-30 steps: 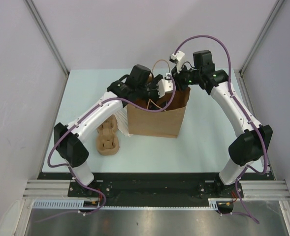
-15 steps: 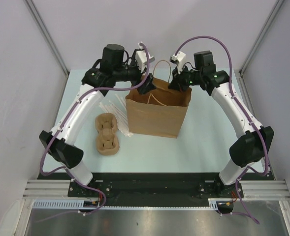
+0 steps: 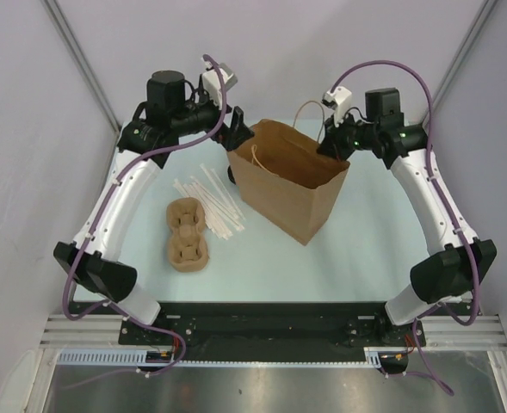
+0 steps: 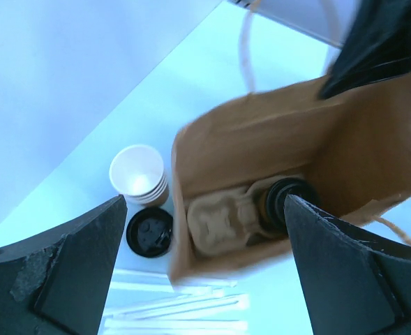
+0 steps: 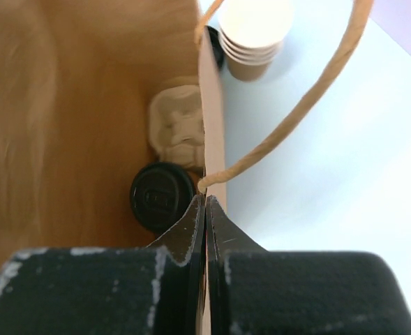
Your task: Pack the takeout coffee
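Note:
One takeout coffee (image 4: 285, 200) with a black lid (image 5: 162, 197) stands in a pulp carrier (image 4: 222, 220) at the bottom of the open brown paper bag (image 3: 292, 185). My right gripper (image 5: 205, 202) is shut on the bag's rim (image 3: 335, 148), right at the foot of a rope handle (image 5: 296, 105). The bag leans over. My left gripper (image 4: 205, 209) hangs open and empty above the bag's left back corner (image 3: 238, 138), outside the bag. From the top view the coffee is hidden inside the bag.
A stack of lidless cups (image 4: 139, 174) and a loose black lid (image 4: 149, 232) sit just left of the bag. Wrapped straws (image 3: 210, 202) and a second pulp carrier (image 3: 188, 234) lie on the table's left half.
My left gripper has come up out of the bag and drawn back to the left. The right gripper has pulled the rim to the right, tilting and turning the bag.

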Action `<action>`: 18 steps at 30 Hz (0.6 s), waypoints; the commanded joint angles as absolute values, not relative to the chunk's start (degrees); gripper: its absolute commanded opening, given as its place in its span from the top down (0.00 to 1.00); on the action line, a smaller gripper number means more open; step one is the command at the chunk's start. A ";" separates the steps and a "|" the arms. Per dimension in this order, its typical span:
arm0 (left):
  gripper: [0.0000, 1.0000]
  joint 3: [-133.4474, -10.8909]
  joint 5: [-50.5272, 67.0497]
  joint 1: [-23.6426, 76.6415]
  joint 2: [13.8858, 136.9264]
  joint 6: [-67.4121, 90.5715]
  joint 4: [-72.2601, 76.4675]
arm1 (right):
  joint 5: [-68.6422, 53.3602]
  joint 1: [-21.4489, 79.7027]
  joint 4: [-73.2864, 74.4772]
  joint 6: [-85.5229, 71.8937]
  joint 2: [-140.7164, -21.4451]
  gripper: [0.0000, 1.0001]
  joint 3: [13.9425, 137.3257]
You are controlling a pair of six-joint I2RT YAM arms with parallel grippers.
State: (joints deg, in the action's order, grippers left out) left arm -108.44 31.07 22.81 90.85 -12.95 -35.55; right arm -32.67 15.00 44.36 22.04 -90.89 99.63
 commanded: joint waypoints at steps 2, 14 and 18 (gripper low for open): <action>0.00 -108.01 26.02 19.78 90.87 -8.18 -33.83 | -29.27 12.57 46.14 20.22 -85.79 1.00 97.83; 0.00 -109.86 12.06 18.11 100.45 -1.24 -38.05 | -23.38 8.62 46.41 15.82 -78.49 1.00 92.81; 0.01 -109.87 6.07 17.93 103.79 2.10 -40.95 | -21.71 8.53 47.02 15.29 -76.03 1.00 90.97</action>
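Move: The straws lie some 7 cm ahead of the left hand, 12 cm to its left and 40 cm below; the black lid is about 20 cm ahead, 1 cm left and 39 cm down, and the cup stack 25 cm ahead, 5 cm right and 33 cm down. The paper bag's middle lies about 2 cm ahead of the right hand, 15 cm to its left and 16 cm below. The paper bag, its right-hand rim still pinched in the right hand's shut fingers, is drawn about 7 cm to the right and slightly back while that hand turns some 15 degrees clockwise. The left hand, fingers wide open and empty, leaves the bag's mouth, going forward and left, then mostly down past the rim towards the straws and lid, swinging counter-clockwise and tipping down. ##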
